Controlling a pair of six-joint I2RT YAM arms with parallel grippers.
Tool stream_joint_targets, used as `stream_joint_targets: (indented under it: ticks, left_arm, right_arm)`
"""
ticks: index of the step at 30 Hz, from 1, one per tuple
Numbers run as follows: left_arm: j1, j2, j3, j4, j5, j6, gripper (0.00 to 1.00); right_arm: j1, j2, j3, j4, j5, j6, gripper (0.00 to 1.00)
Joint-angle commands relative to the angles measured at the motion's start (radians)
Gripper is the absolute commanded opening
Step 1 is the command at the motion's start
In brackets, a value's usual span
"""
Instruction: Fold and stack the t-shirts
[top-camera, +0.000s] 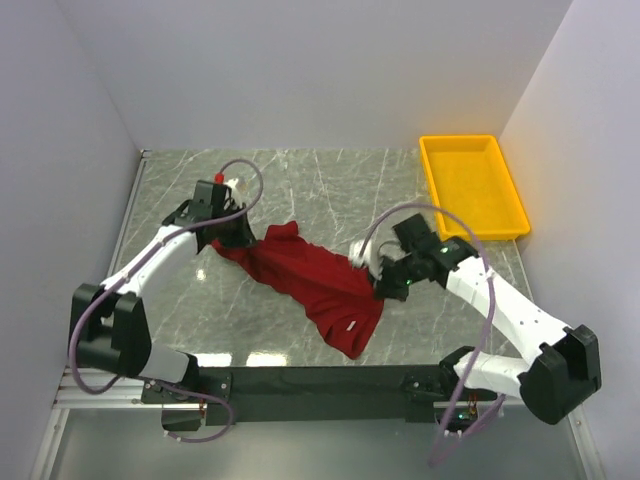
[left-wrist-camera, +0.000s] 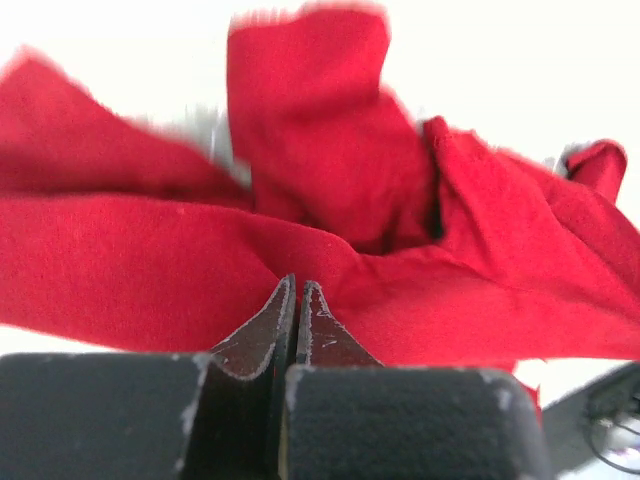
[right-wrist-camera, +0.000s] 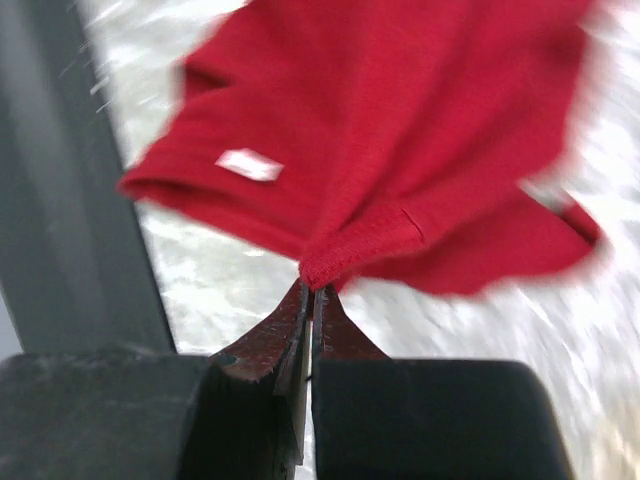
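The dark red t-shirt (top-camera: 305, 275) hangs crumpled and stretched between my two grippers over the marble table, running from upper left to lower right. Its small white tag (top-camera: 352, 326) shows near the lower end. My left gripper (top-camera: 238, 240) is shut at the shirt's left end. In the left wrist view its closed tips (left-wrist-camera: 298, 286) pinch a band of the red cloth (left-wrist-camera: 150, 270). My right gripper (top-camera: 383, 290) is shut on the shirt's right edge. In the right wrist view its tips (right-wrist-camera: 312, 288) clamp a hemmed fold of the shirt (right-wrist-camera: 400, 120), with the tag (right-wrist-camera: 250, 164) to the left.
A yellow plastic tray (top-camera: 430, 180) stands at the back right of the table. White walls close in the left, back and right sides. A black base rail (top-camera: 320, 380) runs along the near edge between the arm bases.
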Motion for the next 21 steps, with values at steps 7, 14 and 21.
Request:
stream_joint_targets:
  ticks: [7,14,21]
  left_arm:
    - [0.003,-0.205,-0.191,-0.196,0.178,-0.262,0.13]
    - [0.0,-0.368,-0.203,-0.424,0.061,-0.313,0.42]
    - [0.0,-0.414,-0.15,-0.266,0.034,-0.192,0.54]
  right_arm:
    - [0.314,0.005,-0.102,-0.069,0.134,-0.165,0.0]
    - [0.391,0.099,-0.096,-0.07,0.124,-0.151,0.0]
    - [0.435,0.121,-0.11,-0.034,0.12,-0.106,0.0]
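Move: Both hands hold the shirt up off the table. Its middle lies about 12 cm back and 16 cm right of the left hand, some 8 cm below, with a loose flap 3 cm ahead and 9 cm right. From the right hand the middle is about 1 cm ahead and 18 cm left, some 8 cm lower. The white label is 9 cm back and 7 cm left, and the yellow bin 28 cm ahead and 26 cm right. Left draws back about 13 cm, releasing the shirt; right keeps its pinch, going back 9 and down 7. ##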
